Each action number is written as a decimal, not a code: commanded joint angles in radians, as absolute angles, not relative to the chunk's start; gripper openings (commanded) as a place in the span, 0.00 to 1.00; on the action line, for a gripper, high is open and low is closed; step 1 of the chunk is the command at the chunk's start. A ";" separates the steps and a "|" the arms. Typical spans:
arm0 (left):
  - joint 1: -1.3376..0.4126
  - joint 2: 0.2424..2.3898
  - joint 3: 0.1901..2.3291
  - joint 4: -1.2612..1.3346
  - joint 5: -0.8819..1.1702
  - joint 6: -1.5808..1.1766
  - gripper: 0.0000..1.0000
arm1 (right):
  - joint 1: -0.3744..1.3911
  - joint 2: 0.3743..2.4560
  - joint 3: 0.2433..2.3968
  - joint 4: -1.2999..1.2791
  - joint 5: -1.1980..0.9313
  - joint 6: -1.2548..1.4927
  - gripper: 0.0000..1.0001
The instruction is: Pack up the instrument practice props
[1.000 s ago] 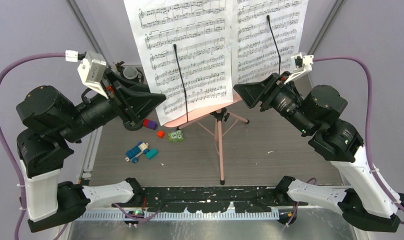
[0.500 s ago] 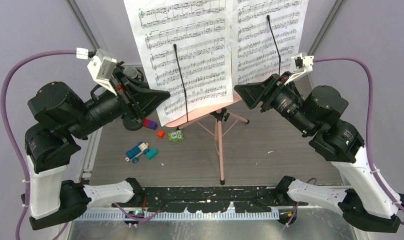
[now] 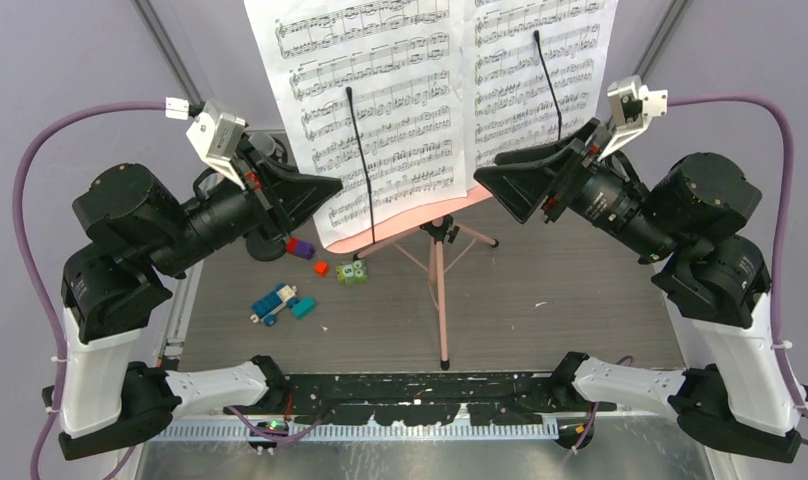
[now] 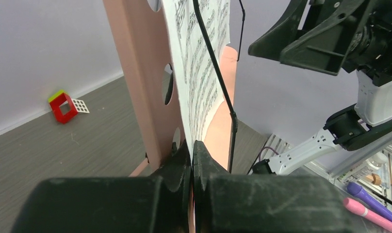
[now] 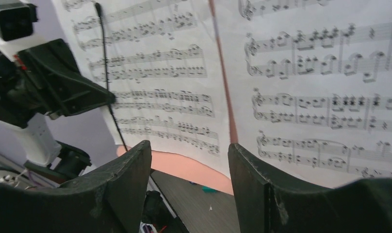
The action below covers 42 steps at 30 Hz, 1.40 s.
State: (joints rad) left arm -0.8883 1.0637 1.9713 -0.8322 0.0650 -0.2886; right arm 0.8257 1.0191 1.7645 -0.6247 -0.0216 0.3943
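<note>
The pink tripod music stand stands mid-table, and its desk carries two white sheet-music pages, left and right, each under a black wire holder. My left gripper is shut on the left page's lower left edge. In the left wrist view the jaws pinch that page just in front of the perforated desk. My right gripper hangs open before the right page's lower left corner, touching nothing. Between its fingers I see the desk lip. The microphone is mostly hidden behind my left arm; its black round base shows.
Small toy blocks lie left of the stand: purple, red, green, blue-white and teal. Another red-green block sits behind the stand by the wall. The tripod's legs spread toward the near edge.
My left gripper moved right to the left page's edge and shut on it. The right arm rose and shifted slightly right, its jaws staying open.
</note>
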 commanded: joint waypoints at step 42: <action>-0.890 1.041 1.930 -0.756 0.039 -0.290 0.00 | 1.009 1.442 2.116 -0.394 -0.337 0.545 0.39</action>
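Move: The left black rod on the music stand crosses the left page some 15 cm to the left of the right gripper, about 3 cm back and 2 cm higher. The seam between the pages is about 5 cm ahead and 3 cm left of the right gripper; the right black rod stands roughly 12 cm ahead, 6 cm right and 6 cm up. From the left gripper, the left black rod is only about 3 cm right, 2 cm back and 1 cm up. Swing the right gripper left across the front of the sheet music, about 15 cm, rising some 3 cm early and drawing back slightly, to bring its fingertips around the left black rod beside the other gripper. Turn the wrist some 30 degrees counter-clockwise and narrow the fingers partway late in the reach. Keep the left gripper shut on the left page's edge, steadying it almost in place. ##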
